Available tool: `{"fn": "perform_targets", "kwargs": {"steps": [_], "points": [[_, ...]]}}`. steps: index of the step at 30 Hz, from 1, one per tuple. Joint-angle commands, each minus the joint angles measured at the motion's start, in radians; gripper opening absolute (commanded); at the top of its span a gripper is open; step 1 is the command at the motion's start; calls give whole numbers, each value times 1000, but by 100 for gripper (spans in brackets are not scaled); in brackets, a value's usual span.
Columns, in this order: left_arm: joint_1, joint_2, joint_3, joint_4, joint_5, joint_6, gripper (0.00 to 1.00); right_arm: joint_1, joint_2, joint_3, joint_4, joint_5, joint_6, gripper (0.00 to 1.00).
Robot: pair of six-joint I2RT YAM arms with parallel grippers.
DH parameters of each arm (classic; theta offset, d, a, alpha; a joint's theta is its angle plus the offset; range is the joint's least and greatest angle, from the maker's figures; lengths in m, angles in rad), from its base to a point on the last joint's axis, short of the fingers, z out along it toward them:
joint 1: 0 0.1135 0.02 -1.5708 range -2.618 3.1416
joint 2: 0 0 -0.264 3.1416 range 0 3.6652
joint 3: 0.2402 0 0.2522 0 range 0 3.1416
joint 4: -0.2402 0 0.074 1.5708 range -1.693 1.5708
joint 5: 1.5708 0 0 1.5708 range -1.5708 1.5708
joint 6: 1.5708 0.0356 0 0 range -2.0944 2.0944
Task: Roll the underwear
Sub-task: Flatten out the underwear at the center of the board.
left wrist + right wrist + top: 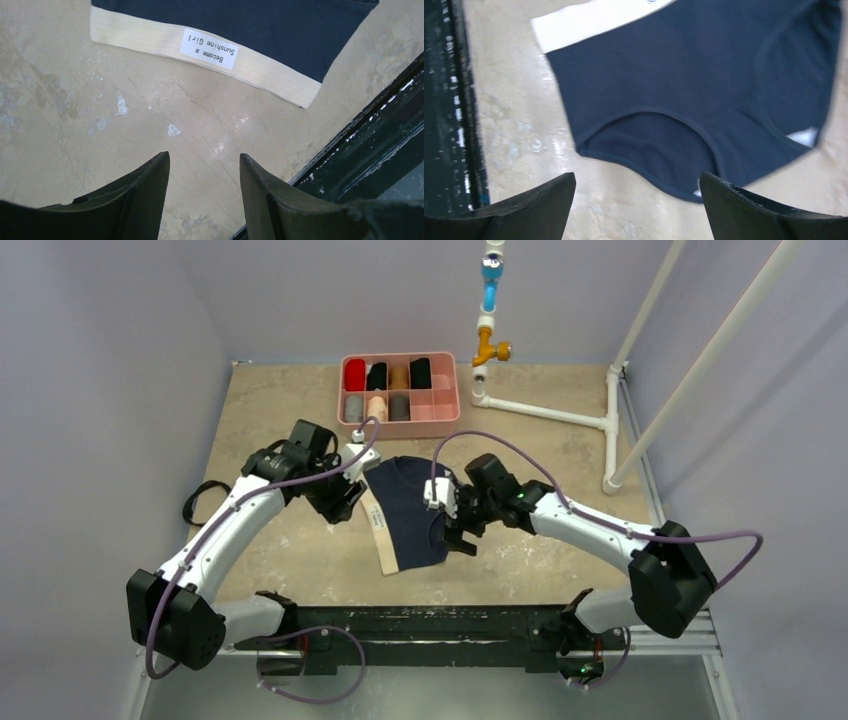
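Observation:
The underwear [412, 512] lies flat on the table between my two arms, dark navy with a cream band [377, 528] along its left edge. In the left wrist view the band [150, 37] carries a white printed label, and the navy cloth [260, 25] lies beyond it. My left gripper [349, 496] [204, 164] hangs open just off the band, over bare table, with nothing between its fingers. My right gripper [457, 532] [637, 181] stands wide open at the garment's right side. Its fingertips are near the curved leg hem [664, 150], not touching it.
A pink divided tray [443, 408] holding several fabric rolls stands behind the underwear. A white pipe frame [560, 416] runs along the back right. The black base rail [430, 625] lines the near table edge. A black strap [200, 502] lies at the left.

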Motion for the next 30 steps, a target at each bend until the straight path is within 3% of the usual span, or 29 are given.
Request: {"fn": "perform_targets", "kwargs": {"steps": [1,5,11,17,26,30], "points": [[83,-7,-14,64,52,-36,53,116,65,47,-44,21,-52,93],[142,22,6,60,49,-55,52,190,128,53,-37,63,-67,86],[154,64,-3,130,42,-83,52,206,221,90,-31,66,-67,70],[153,265,145,165,58,-173,52,210,259,111,-120,34,-85,56],[138,642,457,163,302,-379,52,211,164,45,-258,27,-103,51],[80,734,524,188,297,-426,52,210,113,34,-256,47,-84,51]]}}
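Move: The underwear lies spread on the board. From the left hand, its far-left part is about 14 cm ahead, 5 cm right and 14 cm below, with the pink box's middle some 31 cm ahead and 9 cm right. From the right hand, its near-right corner is roughly 5 cm back, 4 cm left and 10 cm down; the underwear's middle is about 5 cm ahead and 12 cm left. Left hand reaches about 14 cm forward towards the far-left part; right draws back and down, fingers half closing. ##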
